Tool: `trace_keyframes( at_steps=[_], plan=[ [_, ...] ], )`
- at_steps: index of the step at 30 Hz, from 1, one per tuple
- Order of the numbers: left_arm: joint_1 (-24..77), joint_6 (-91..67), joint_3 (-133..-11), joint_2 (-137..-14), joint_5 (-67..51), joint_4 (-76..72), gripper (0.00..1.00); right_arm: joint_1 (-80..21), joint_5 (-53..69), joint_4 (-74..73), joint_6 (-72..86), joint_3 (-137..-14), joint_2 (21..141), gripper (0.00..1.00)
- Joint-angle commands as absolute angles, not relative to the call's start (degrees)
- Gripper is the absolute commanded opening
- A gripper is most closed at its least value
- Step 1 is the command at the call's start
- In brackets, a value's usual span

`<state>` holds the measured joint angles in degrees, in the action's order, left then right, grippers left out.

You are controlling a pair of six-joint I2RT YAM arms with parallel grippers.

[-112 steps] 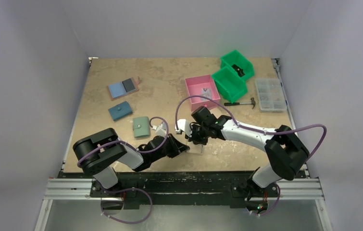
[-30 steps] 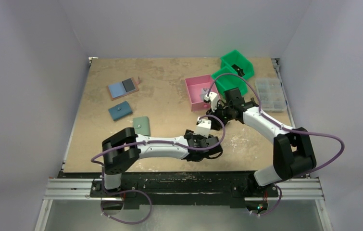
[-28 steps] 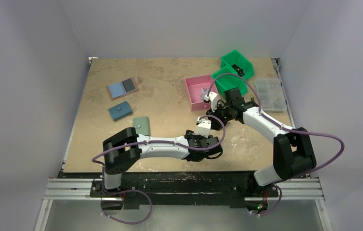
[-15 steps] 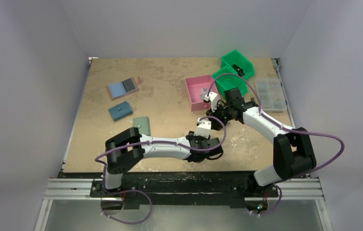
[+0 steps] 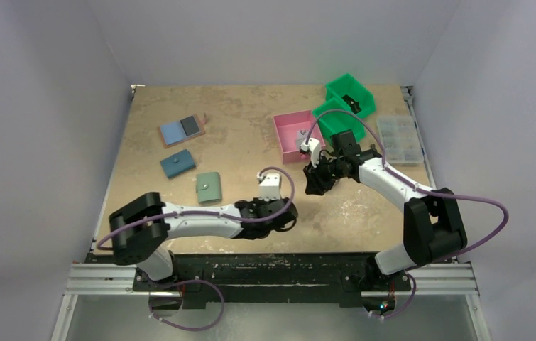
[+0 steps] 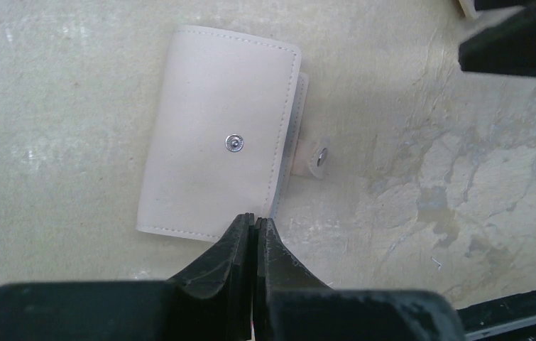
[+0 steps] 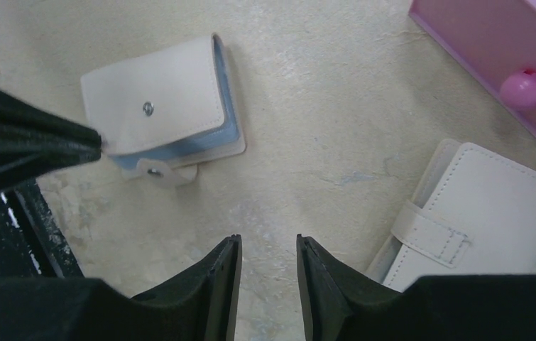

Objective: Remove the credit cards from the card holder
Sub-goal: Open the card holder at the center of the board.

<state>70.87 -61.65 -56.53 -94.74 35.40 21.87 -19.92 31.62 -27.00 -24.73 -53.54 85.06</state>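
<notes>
The card holder [image 6: 211, 177] lies closed on the table, pale beige, with a metal snap stud on top and its small tab unsnapped at the side. In the right wrist view the card holder [image 7: 158, 106] shows pale blue inner leaves at its edge. The credit cards are hidden. My left gripper [image 6: 254, 219] is shut, its tips at the holder's near corner; I cannot tell whether they touch it. My right gripper [image 7: 268, 239] hangs open over bare table beyond the holder, nothing between its fingers. From above, the left gripper [image 5: 292, 213] sits near the front edge and the right gripper [image 5: 314, 182] behind it.
A second beige wallet with a strap [image 7: 463, 213] lies just right of my right gripper, next to a pink bin [image 5: 297, 135]. Two green bins [image 5: 338, 122], a hammer [image 5: 356, 151] and a clear parts box [image 5: 400, 138] stand at the back right. An open blue-and-black holder [image 5: 182, 130], a teal wallet [image 5: 177, 164] and a green wallet [image 5: 208, 187] lie to the left.
My left gripper has closed and drawn back to the left along the front of the table. The right arm has risen and moved toward the back right, and its gripper has opened.
</notes>
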Motion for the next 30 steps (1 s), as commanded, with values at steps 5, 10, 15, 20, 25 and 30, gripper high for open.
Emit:
trace_keyframes(
  at_steps=[5, 10, 15, 20, 25, 30],
  plan=[
    [64.18, -65.17, -38.86, -78.3, 26.22, -0.83, 0.0, -23.67, 39.26, -29.18, -28.26, -54.32, 84.22, 0.56],
    [60.75, -66.5, -34.27, -73.5, 21.06, -5.67, 0.0, -29.96, 37.18, -28.33, -30.36, -55.3, 86.27, 0.65],
    [59.68, -67.74, -33.04, -71.81, 19.44, -6.1, 0.0, -32.35, 36.05, -25.66, -28.35, -58.37, 88.41, 0.66],
    [59.04, -69.13, -31.55, -70.59, 18.4, -7.43, 0.0, -34.58, 34.66, -25.21, -27.13, -60.54, 90.97, 0.68],
    [58.8, -69.34, -31.2, -70.29, 17.96, -8.19, 0.0, -37.09, 29.76, -23.23, -25.48, -60.99, 92.79, 0.69],
    [58.63, -69.63, -30.97, -70.42, 17.75, -8.51, 0.0, -38.0, 26.24, -22.41, -24.7, -61.5, 94.93, 0.68]
  ],
)
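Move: Pinched by its cover's near right corner between the left fingertips, the card holder has its middle about 4 cm ahead of the left hand, 1 cm to its left and 2 cm below. From the right hand it lies some 10 cm left, 3 cm back and 5 cm below. The strapped tan holder is about 7 cm ahead and 3 cm right of the right hand, the pink box some 18 cm ahead and 5 cm left. Keeping its pinch on the card holder's cover corner, the left hand pulls some 3 cm left while rising nearly 4 cm, rolling about 30 degrees so that its fingers slant more to the right. The right hand swings roughly 10 cm left to the holder's strap side, first back 5 cm, then slightly forward, dipping at the end; it turns almost 20 degrees counter-clockwise and opens wider, its fingertips coming close beside the raised edge. ##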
